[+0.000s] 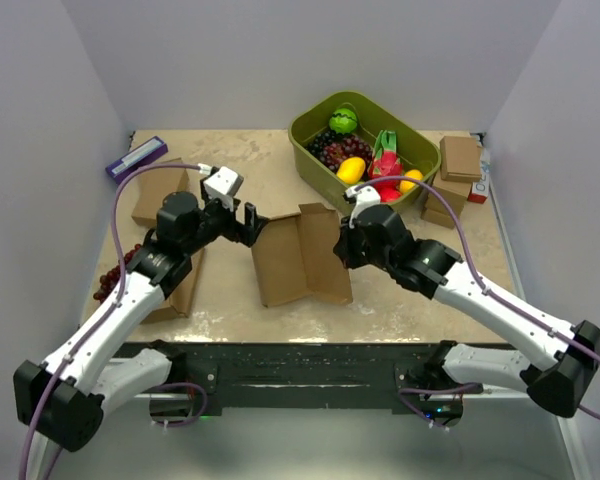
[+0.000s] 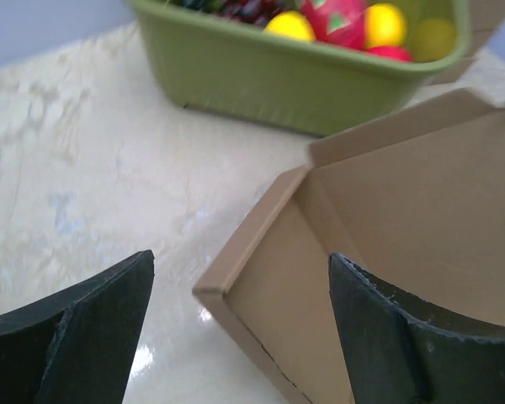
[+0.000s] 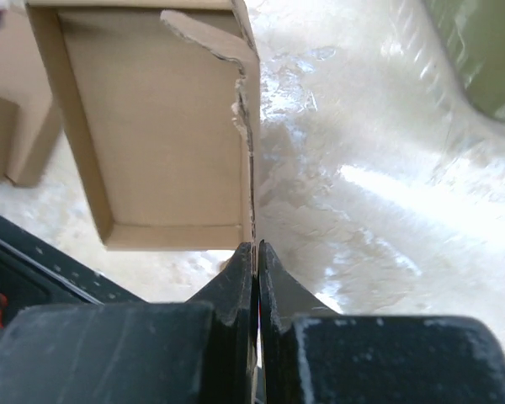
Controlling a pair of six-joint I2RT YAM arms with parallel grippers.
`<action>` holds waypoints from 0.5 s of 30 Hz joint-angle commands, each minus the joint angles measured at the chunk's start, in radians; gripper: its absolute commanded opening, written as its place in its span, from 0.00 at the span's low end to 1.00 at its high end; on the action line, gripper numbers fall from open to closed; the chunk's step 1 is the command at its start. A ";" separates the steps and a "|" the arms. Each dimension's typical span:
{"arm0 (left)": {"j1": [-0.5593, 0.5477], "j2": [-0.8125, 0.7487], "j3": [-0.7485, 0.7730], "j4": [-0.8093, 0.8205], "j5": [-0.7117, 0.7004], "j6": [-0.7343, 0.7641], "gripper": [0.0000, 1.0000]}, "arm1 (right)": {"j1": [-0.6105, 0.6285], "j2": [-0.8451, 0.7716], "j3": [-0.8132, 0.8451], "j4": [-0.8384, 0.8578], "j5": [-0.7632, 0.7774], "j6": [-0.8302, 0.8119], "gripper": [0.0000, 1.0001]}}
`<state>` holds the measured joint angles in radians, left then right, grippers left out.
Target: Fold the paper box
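Observation:
The paper box (image 1: 298,262) is a brown cardboard sheet with raised walls, held up above mid-table between the two arms. My left gripper (image 1: 248,222) is open at its left edge. In the left wrist view the box (image 2: 387,210) has its near corner between the wide-apart fingers (image 2: 93,324), touching neither. My right gripper (image 1: 344,248) is at the box's right side. In the right wrist view the gripper (image 3: 255,250) is shut on the thin upright side wall of the box (image 3: 160,126), which has a torn flap at its far end.
An olive-green tub (image 1: 308,140) of toy fruit stands behind the box. Small brown boxes (image 1: 459,158) are stacked at the back right. More cardboard pieces (image 1: 158,195) lie at the left, with a purple item (image 1: 135,158) and dark grapes (image 1: 110,280).

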<state>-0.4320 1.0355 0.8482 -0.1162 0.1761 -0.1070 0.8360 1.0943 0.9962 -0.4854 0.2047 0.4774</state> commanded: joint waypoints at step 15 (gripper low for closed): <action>-0.001 -0.014 -0.060 0.118 0.591 0.188 0.89 | -0.023 0.168 0.274 -0.282 -0.439 -0.514 0.00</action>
<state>-0.4324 0.9955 0.7868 -0.0307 0.6388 0.0479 0.8169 1.2640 1.2217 -0.7494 -0.1329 0.0429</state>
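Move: The open box, its edge held in the right fingers, has its middle about 9 cm to the left of the right hand, level with it front to back and some 5 cm lower. The green bin stands roughly 34 cm ahead of the right hand, 12 cm to its right and 14 cm lower. From the open left hand, the box middle is some 11 cm right, 6 cm back and 7 cm down; the brown cartons lie about 23 cm left, 8 cm back and 21 cm down. The box is swung about 30 degrees counter-clockwise by the right hand, which keeps its pinch on the edge, eases about 3 cm back and 2 cm left, and rolls its left side slightly down. Meanwhile the left hand, fingers staying wide open, goes some 5 cm back and as far right towards the box, rising briefly before sinking part-way, and turns clockwise by nearly 30 degrees. ##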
